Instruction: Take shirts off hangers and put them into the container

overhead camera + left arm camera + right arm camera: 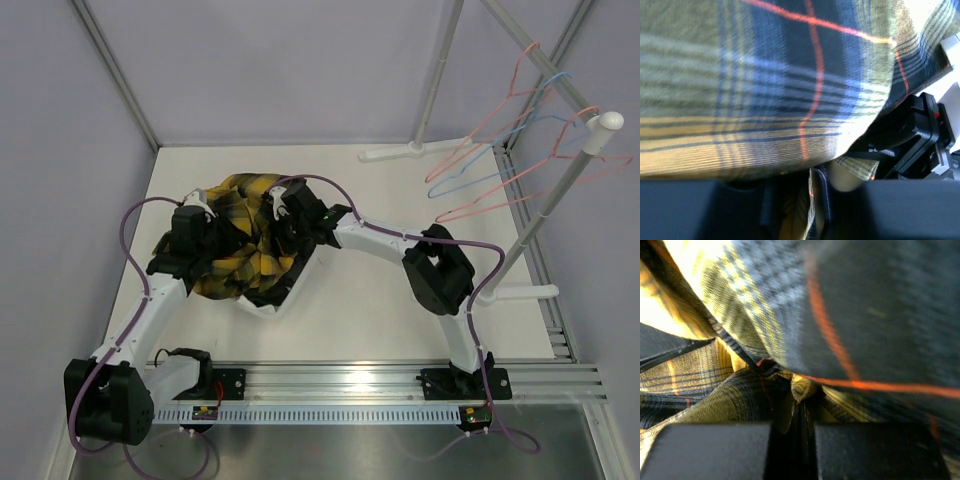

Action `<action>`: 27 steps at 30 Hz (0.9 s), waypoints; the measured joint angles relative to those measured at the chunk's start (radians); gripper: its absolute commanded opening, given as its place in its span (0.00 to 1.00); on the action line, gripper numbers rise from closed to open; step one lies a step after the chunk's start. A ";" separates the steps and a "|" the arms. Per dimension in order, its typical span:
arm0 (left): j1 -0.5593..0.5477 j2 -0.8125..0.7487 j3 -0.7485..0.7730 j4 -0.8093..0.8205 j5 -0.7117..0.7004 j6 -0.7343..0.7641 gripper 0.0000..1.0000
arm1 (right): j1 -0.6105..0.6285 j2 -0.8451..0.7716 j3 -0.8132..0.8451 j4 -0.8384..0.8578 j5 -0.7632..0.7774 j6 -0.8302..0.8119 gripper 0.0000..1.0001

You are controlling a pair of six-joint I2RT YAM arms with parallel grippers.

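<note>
The yellow-and-black plaid shirt [235, 245] lies heaped over the container, of which only a white rim [262, 309] shows at the front. Both grippers reach into the heap. My left gripper [204, 213] [800, 192] stands slightly open, with a loose fold of plaid cloth [765, 85] hanging between its fingers. My right gripper [279, 208] [801, 407] is shut, pinching a bunched fold of the plaid shirt [805, 386] at its tips. Empty pink hangers [497, 103] and a light blue hanger [490, 160] hang on the rack at the right.
A white pole with a round knob [570, 170] leans at the right, its foot near the table's right edge. A second white stand [400, 152] sits at the back. Dark cloth [268, 285] shows under the plaid at the container's front. A rail [350, 385] runs along the near edge.
</note>
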 measured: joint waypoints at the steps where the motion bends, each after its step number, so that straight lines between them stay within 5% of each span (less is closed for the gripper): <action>1: 0.000 0.003 0.003 -0.001 -0.004 0.002 0.38 | 0.001 -0.002 -0.012 0.016 0.000 0.010 0.00; 7: -0.001 0.006 0.064 -0.018 -0.029 0.023 0.52 | 0.006 -0.024 -0.023 0.022 0.018 0.025 0.23; 13: 0.000 -0.065 0.136 -0.022 -0.070 0.082 0.74 | 0.013 -0.074 0.013 -0.068 0.034 0.003 0.68; 15: 0.000 -0.112 0.158 -0.021 -0.083 0.101 0.97 | 0.014 -0.105 0.029 -0.106 0.040 -0.010 0.86; 17: 0.000 -0.166 0.182 -0.018 -0.092 0.123 0.99 | 0.016 -0.144 0.044 -0.142 0.053 -0.020 0.98; 27: 0.000 -0.266 0.243 -0.064 -0.100 0.171 0.99 | 0.026 -0.319 0.142 -0.249 0.149 -0.060 1.00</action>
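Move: Both hands are down in the plaid shirt over the container, the left fingers already slightly parted. The container's middle is about 3 cm right of the left hand, 1 cm back and 11 below; from the right hand it is about 7 cm left, level ahead and 6 below. The plaid shirt's middle lies some 8 cm left of the right hand and 1 ahead, slightly below; the black shirt shows roughly 9 cm back and 1 right. Both hands open wide, release the plaid shirt and rise about 17 cm off it, the left tipping up. ##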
